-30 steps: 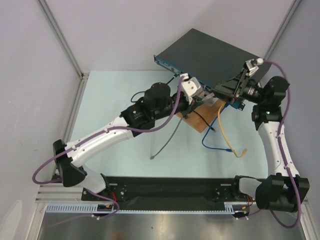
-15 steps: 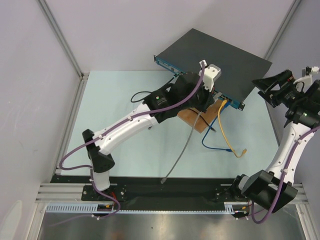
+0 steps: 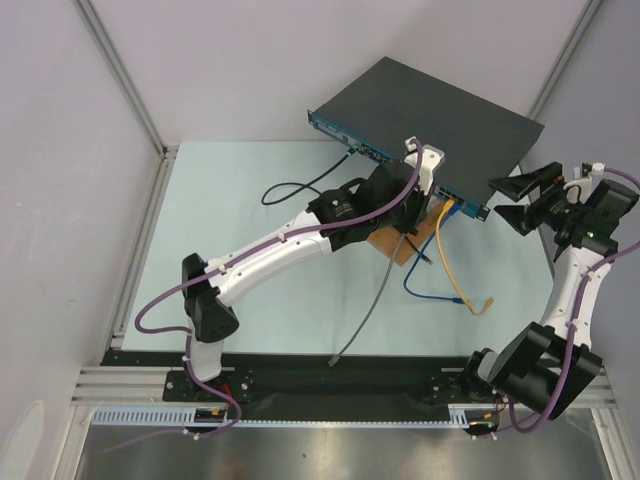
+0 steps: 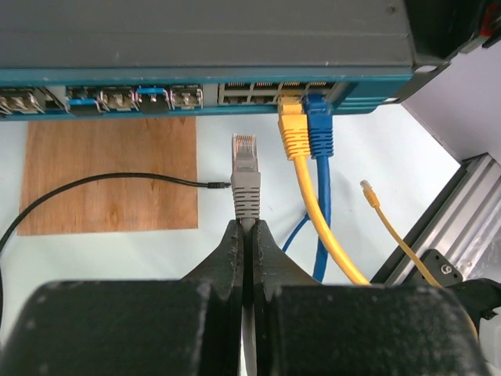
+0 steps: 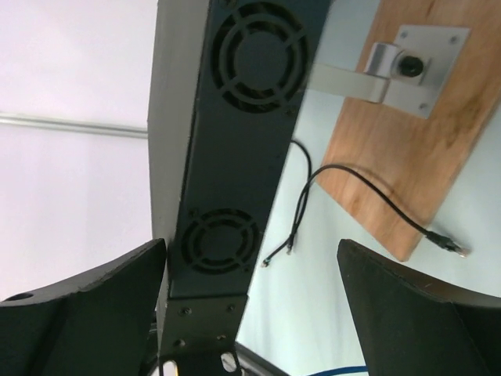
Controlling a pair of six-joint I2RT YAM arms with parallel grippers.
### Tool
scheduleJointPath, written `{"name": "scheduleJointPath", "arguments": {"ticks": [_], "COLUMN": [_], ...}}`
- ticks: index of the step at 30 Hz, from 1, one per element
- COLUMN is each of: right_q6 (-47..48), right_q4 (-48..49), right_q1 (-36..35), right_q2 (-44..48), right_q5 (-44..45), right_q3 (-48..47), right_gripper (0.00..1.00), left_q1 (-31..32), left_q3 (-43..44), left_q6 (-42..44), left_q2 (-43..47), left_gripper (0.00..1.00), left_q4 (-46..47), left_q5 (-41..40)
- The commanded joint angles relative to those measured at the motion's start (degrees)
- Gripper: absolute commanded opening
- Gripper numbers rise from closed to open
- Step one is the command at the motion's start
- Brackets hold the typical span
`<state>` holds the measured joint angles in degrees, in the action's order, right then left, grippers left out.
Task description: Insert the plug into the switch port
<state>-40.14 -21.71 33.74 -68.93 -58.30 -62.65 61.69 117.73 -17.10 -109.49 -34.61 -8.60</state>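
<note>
The switch is a flat dark grey box at the back, its teal front face lined with sockets. My left gripper is shut on a grey cable just behind its grey plug. The plug points at the front face and stops short of it, just left of a yellow plug and a blue plug seated in ports. In the top view the left gripper is at the switch front. My right gripper is open and empty by the switch's right end, whose fan grilles show.
A brown wooden board with a metal bracket lies in front of the switch. A thin black cable crosses it. Yellow and blue cables hang forward onto the table. The grey cable trails toward the near rail.
The left arm has carried the grey plug up to the switch front. The right gripper left the switch's right corner, swung out to the right, then came partly back.
</note>
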Motion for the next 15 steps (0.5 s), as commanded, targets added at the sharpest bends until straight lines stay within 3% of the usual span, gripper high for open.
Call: {"name": "scheduleJointPath", "arguments": {"ticks": [1,12,15], "right_q6": [-4.68,-7.93,-9.16], "right_q4": [7.99,12.04,13.36], "right_q1": [-2.70,-7.10,-7.72], "right_q2": [-0.15,-1.65,-1.56], "right_q5": [-2.08,0.03,0.21], "right_q3": [0.25,1.57,1.83], "right_gripper": [0.96,0.70,0.57], "left_q1": [0.36,0.36,0.36], "left_q3": [-0.66,0.57,0.83], "left_q6": [-0.65,-1.09,-1.00], "left_q2": [1.04,-0.28,-0.90], "left_gripper": [0.00,0.00,0.00], "left_q4": [4.11,5.69,5.69], "left_q5": [0.17,-0.10,-0.10]}}
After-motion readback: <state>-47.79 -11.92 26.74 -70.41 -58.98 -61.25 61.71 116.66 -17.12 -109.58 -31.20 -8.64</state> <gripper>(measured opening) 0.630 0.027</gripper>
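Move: My left hand holds the grey plug. The empty port left of the yellow plug lies about 4 cm ahead, 5 cm right and 2 cm below that hand; the yellow plug is 3 cm ahead, 7 cm right, and the blue one 2 cm ahead, 8 cm right, both 2 cm below. From my open right hand, the switch's right end is roughly 2 cm ahead, 5 cm left and 1 cm up; the yellow plug is 11 cm left, 1 cm back and 1 cm lower. I bring my right hand about 4 cm left and somewhat forward onto the right end of the switch, closing its fingers from wide open until they pinch the casing top and bottom. Meanwhile my left hand keeps its grip on the grey plug, dips slightly, then eases under 1 cm right, closer to the port. ##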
